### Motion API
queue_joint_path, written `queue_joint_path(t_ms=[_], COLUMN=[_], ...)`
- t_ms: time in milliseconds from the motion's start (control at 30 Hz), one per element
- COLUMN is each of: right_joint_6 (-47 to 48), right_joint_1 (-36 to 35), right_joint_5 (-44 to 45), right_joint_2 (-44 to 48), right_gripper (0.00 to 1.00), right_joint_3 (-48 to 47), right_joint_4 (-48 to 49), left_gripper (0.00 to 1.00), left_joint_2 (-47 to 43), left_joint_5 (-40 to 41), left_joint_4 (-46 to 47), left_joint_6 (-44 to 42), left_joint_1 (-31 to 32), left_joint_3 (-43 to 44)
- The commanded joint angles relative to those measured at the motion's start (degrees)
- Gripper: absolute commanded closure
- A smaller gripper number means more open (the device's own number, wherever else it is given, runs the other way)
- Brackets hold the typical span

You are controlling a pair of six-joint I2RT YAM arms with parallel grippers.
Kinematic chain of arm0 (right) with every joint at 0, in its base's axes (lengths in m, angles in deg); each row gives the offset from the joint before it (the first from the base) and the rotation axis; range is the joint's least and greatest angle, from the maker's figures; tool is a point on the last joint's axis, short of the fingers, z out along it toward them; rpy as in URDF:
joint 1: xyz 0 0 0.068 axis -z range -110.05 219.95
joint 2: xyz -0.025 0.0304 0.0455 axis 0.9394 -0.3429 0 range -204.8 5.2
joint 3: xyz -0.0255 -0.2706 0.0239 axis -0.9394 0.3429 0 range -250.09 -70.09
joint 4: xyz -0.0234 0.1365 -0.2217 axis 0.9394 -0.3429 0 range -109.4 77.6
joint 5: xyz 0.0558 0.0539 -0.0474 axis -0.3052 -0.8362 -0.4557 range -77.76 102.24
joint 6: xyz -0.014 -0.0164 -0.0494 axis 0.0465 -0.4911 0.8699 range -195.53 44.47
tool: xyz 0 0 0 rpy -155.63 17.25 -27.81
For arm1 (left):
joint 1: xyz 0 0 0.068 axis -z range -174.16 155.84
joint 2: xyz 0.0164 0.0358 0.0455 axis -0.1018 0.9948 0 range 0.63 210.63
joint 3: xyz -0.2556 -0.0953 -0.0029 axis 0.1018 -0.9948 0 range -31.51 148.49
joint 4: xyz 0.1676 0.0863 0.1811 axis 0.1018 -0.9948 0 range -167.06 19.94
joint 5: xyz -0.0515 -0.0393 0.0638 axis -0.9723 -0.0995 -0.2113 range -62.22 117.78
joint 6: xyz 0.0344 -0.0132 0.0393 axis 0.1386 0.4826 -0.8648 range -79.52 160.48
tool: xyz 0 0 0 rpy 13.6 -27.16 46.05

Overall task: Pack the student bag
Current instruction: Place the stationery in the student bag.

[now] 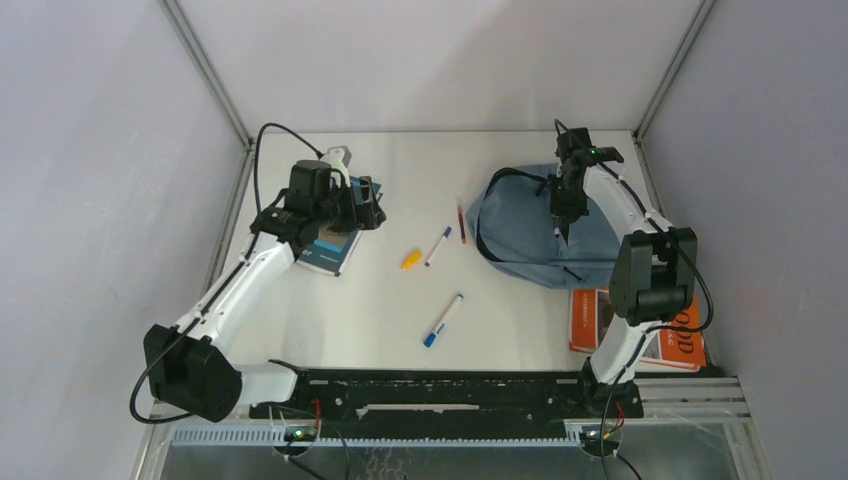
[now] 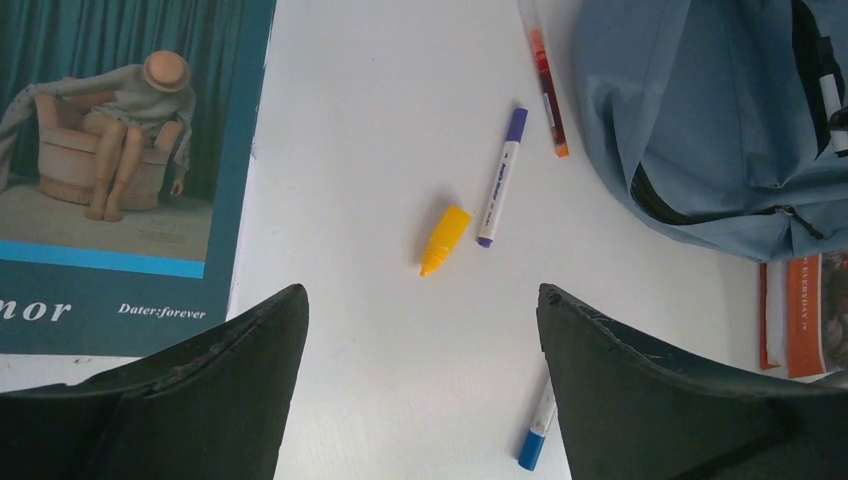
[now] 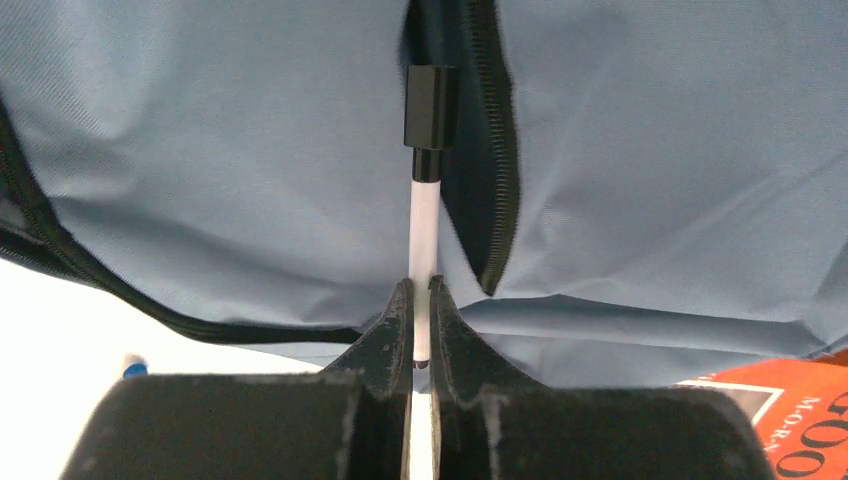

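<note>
The student bag [image 1: 525, 235] [image 2: 700, 120] [image 3: 200, 150], grey-blue fabric with black zippers, lies at the back right of the table. My right gripper [image 1: 562, 222] [image 3: 421, 288] hangs over it, shut on a white marker [image 3: 424, 215]. The marker's black cap [image 3: 432, 105] points into the bag's open zipper slit [image 3: 470, 190]. My left gripper [image 1: 370, 212] [image 2: 420, 295] is open and holds nothing. It hovers beside a teal book [image 1: 330, 252] [image 2: 120, 150] at the left.
On the table between the arms lie a yellow cap-like piece [image 1: 411, 259] [image 2: 445, 238], a purple-capped marker [image 1: 437, 245] [image 2: 502, 175], a red pen [image 1: 461, 222] [image 2: 545, 85] and a blue-capped marker [image 1: 443, 320] [image 2: 533, 445]. An orange book [image 1: 645, 325] [image 3: 800, 420] sits near the right arm's base.
</note>
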Motion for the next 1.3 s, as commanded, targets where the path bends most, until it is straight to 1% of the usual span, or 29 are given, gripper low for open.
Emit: queue_joint_path(t_ms=[0, 133, 333, 600, 767, 900, 1000, 1133, 1167, 1267], right_joint_6=[0.8, 1.55, 2.16, 3.24, 3.64, 3.4, 3.06, 2.39, 2.35, 2.1], right_joint_1=[2.16, 2.66, 2.04, 2.81, 2.71, 2.83, 3.05, 2.74, 2.59, 2.11], right_joint_5=[2.64, 2.85, 2.19, -0.04, 0.37, 1.76, 2.23, 2.48, 2.49, 2.52], right_joint_2=[-0.14, -1.68, -6.38, -10.56, -13.44, -13.71, -13.71, -12.19, -11.61, -9.39], right_gripper=[1.0, 1.0, 1.0, 1.0, 1.0, 0.99, 0.94, 0.75, 0.72, 0.7], right_joint_3=[-4.28, -6.1, -11.88, -15.23, -17.74, -17.89, -18.22, -17.87, -17.79, -17.78], right_joint_4=[-2.97, -3.41, -6.33, -7.42, -9.34, -9.11, -9.45, -8.94, -8.78, -8.46], left_gripper=[0.12, 0.12, 0.12, 0.12, 0.12, 0.12, 0.12, 0.12, 0.12, 0.11], left_joint_2=[0.85, 2.5, 3.19, 3.58, 4.07, 3.59, 3.26, 3.0, 2.92, 2.82], left_joint_5=[-1.2, -2.28, -2.32, -1.77, -1.82, -1.54, -1.36, -1.47, -1.53, -1.68], left_joint_4=[2.65, 3.15, 3.06, 2.77, 2.8, 2.6, 2.35, 2.06, 2.1, 2.1], left_joint_6=[1.05, 1.52, 1.1, 0.73, 0.81, 0.64, 0.55, 0.63, 0.71, 0.79], left_joint_1=[0.46, 0.83, 1.17, 1.17, 1.17, 1.17, 1.17, 1.17, 1.17, 1.18], left_joint_3=[4.76, 5.89, 5.94, 5.56, 5.58, 5.54, 5.32, 5.2, 5.23, 5.27])
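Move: The shut right gripper still holds the black-capped marker just above the student bag; the bag's unzipped pocket has its middle about 4 cm ahead, 2 cm to the right and 4 cm below. The red pen lies about 23 cm to the left, level with the gripper, and the orange book some 24 cm back and 16 cm right, both roughly 9 cm lower. From the left gripper the pocket is about 39 cm to the right, level with it, some 15 cm below. Shift the right gripper about 2 cm right to line the held marker up with the zipped slit, then ease it forward some 3 cm along the slit and sink it about 3 cm from its slight rise, down into the pocket mouth, tipping the fingertips a little back towards the base. Once down, part the fingers about a quarter of the way and let go of the marker. ##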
